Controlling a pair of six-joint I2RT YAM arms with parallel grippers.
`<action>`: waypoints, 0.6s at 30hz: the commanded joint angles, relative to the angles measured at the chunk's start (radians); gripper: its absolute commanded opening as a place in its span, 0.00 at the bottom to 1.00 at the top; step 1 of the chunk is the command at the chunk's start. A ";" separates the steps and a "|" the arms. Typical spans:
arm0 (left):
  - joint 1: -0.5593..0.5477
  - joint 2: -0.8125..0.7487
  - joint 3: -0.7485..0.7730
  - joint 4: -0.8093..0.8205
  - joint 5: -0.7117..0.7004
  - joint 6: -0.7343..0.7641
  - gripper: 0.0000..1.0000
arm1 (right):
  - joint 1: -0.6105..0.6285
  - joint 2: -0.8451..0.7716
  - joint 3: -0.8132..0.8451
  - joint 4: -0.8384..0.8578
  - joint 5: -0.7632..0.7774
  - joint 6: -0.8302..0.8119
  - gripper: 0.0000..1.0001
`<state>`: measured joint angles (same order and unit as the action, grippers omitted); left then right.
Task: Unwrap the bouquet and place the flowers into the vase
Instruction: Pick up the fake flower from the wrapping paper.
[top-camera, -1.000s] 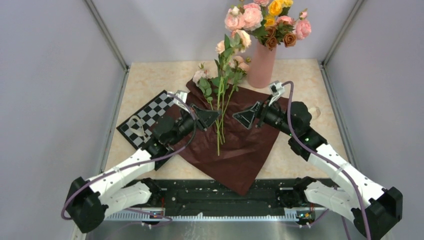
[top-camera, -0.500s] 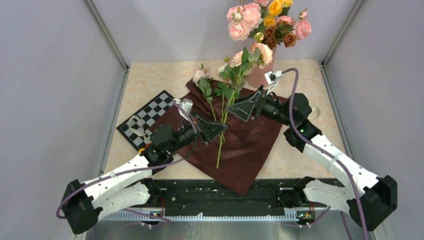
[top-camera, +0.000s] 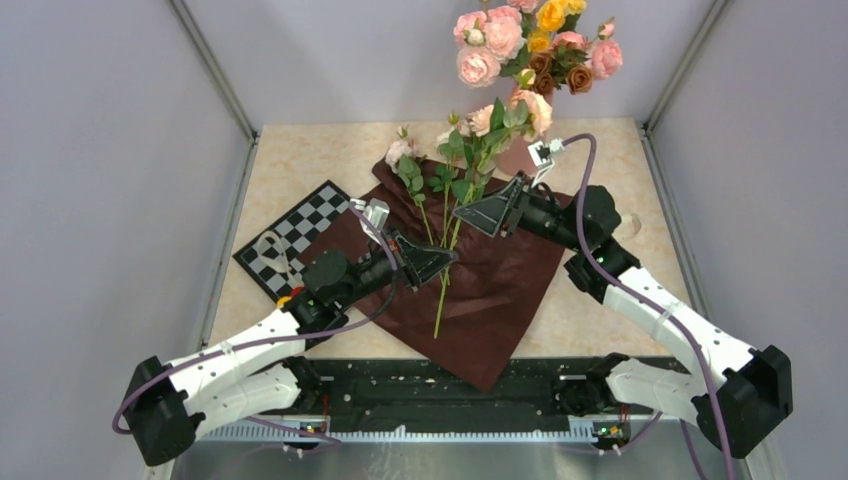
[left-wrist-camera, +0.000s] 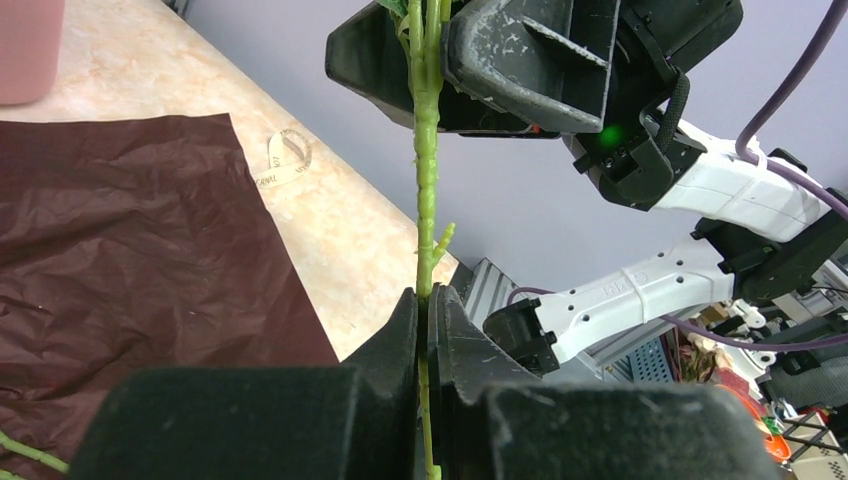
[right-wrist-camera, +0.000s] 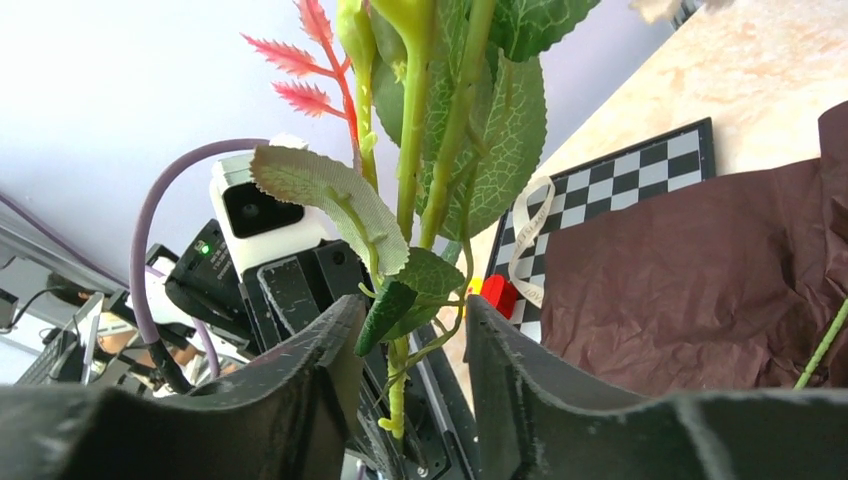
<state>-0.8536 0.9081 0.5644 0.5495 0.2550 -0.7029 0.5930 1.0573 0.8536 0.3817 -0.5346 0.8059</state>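
Observation:
The bouquet is unwrapped: its dark red paper (top-camera: 490, 290) lies spread flat. My left gripper (top-camera: 448, 259) is shut on one flower's thin green stem (left-wrist-camera: 427, 180), holding it off the table and leaning towards the vase (top-camera: 518, 157). The stem's peach blooms (top-camera: 528, 106) cover most of the vase. Higher up the same stem, my right gripper (top-camera: 463, 214) has its jaws on either side of the stem and leaves (right-wrist-camera: 412, 120), with a gap showing. More flowers (top-camera: 405, 158) lie on the paper.
Larger pink, yellow and brown roses (top-camera: 535, 40) fill the vase. A checkerboard (top-camera: 300, 235) with a cream ribbon (top-camera: 272, 250) lies at the left. Another ribbon loop (top-camera: 628, 225) lies on the table right of the paper.
The left gripper has tilted the held flower towards the vase. The right gripper came in around the upper stem and its jaws have narrowed.

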 joint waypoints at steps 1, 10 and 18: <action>-0.008 0.005 0.013 0.051 0.008 0.027 0.00 | 0.013 -0.006 0.047 0.072 0.017 0.015 0.41; -0.009 0.022 0.022 0.040 0.008 0.030 0.00 | 0.013 -0.005 0.042 0.073 0.026 0.013 0.14; -0.009 0.039 0.050 0.002 0.012 0.039 0.00 | 0.013 -0.013 0.045 0.042 0.042 -0.014 0.00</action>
<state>-0.8581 0.9386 0.5713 0.5476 0.2501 -0.6796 0.5938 1.0573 0.8536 0.3916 -0.5121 0.8131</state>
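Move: Between the half-open fingers of the right hand lies the fake flower's stem, practically at the hand point. The two loose flowers on the wrapping paper lie roughly 27 cm farther out, 2 cm left and 33 cm down; the pink vase stands about 38 cm ahead, 16 cm to the right and some 20 cm lower. From the left hand, which already pinches this stem lower down, the spot to be gripped is about 5 cm ahead and 5 cm above. Closing from about half open to nearly shut, the right fingers pinch the upright stem just under its leaves, while that hand stays practically in place. The left hand keeps its grip lower on the stem and eases down about 1 cm, away from the right fingers, with hardly any wrist turn. ##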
